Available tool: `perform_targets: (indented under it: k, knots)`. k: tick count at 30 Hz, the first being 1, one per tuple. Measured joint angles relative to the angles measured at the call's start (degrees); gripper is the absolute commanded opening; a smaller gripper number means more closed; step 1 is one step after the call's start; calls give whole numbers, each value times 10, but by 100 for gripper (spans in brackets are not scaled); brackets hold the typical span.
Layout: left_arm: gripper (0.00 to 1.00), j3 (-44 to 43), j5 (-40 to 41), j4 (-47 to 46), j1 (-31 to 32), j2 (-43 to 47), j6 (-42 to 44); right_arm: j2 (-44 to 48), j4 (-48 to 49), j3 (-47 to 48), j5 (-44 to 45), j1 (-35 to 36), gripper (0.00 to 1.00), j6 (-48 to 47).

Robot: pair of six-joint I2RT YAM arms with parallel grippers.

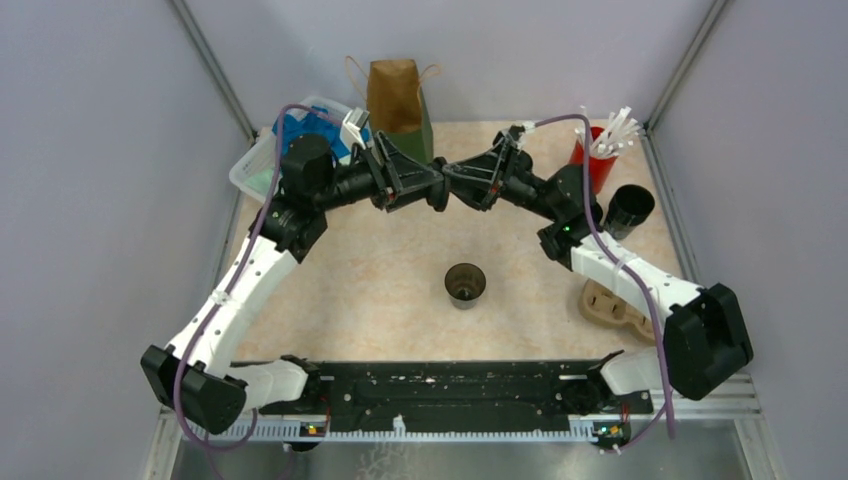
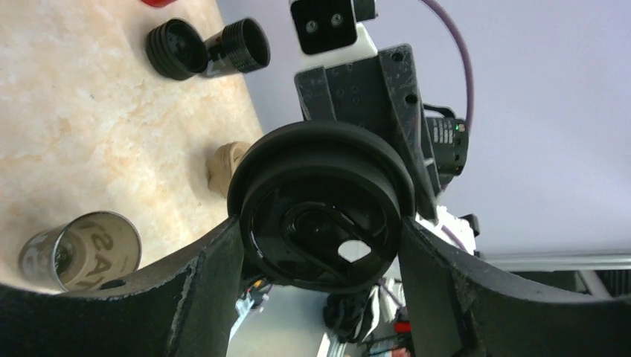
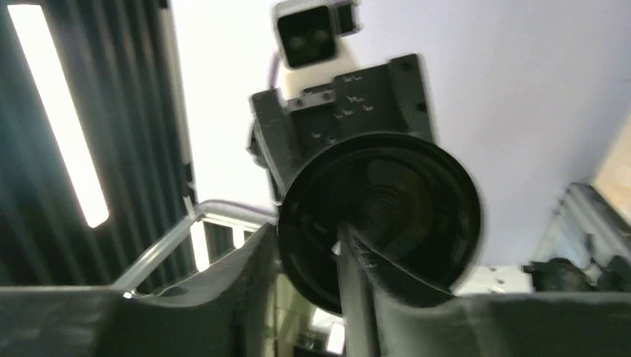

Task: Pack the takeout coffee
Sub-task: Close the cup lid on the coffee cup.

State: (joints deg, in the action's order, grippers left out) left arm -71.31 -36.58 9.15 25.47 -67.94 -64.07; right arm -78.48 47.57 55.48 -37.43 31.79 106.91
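A round black lid (image 2: 321, 216) with a sip hole hangs in mid-air over the table's middle back. My left gripper (image 2: 320, 249) has closed onto it, both fingers touching its opposite edges. My right gripper (image 3: 309, 256) faces it from the other side, one finger outside the lid's (image 3: 387, 208) rim and one across its underside, with a gap between them. From above, the left gripper (image 1: 428, 187) and right gripper (image 1: 453, 187) meet tip to tip. An uncovered dark cup (image 1: 465, 283) stands on the table in front of them, also in the left wrist view (image 2: 82, 249).
A brown paper bag (image 1: 395, 95) stands at the back. Right of it are a red cup of white sticks (image 1: 598, 150), black cups standing upright (image 1: 628, 208) and a tan pulp carrier (image 1: 612, 305). A clear bin (image 1: 262, 160) sits at the back left.
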Motion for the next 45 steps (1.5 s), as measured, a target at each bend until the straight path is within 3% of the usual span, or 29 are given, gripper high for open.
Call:
perform_targets:
  k: [3,5,8,11,14,17,27,45]
  knots:
    - [65,-50,24,72,7,-22,57,26,-82,-13,-20,-28,71,-61]
    - [65,-93,64,132,22,-41,104,64,-229,-16,-31,-76,78,-153]
    - [66,-163,142,218,80,-78,177,101,-497,27,-8,-161,79,-354]
    - [66,-220,229,294,177,-131,241,100,-712,88,66,-196,79,-555]
    - [66,-242,297,360,246,-194,290,101,-838,105,120,-192,79,-681]
    - [67,-242,354,423,274,-252,329,101,-918,104,160,-191,79,-751]
    - [68,-249,422,506,297,-325,392,137,-969,37,183,-191,80,-798]
    - [70,-254,405,503,310,-376,426,157,-967,33,179,-191,80,-796]
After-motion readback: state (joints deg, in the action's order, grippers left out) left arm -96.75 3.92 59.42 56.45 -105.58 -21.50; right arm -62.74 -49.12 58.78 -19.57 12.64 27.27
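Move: The left hand has the lid up in the air. The open coffee cup it is meant for stands about 31 cm below, 7 cm to the right and 4 cm back. From the cup, the takeout bag stands roughly 27 cm farther out and 12 cm to the left, and the cup carrier some 32 cm to the right and 3 cm nearer. From the right hand, at the lid's rim, the cup is about 33 cm down, 7 cm back and 3 cm right. Down some 25 cm, slightly right and back, the left hand swings the lid to the cup mouth, tipping its fingers about 75 degrees from sideways to nearly straight down, fast at first, then creeping lower with its hold kept. The right hand opens off the rim and pulls away down and right, arcing briefly forward, turns fingers-down and waits beside the cup. ##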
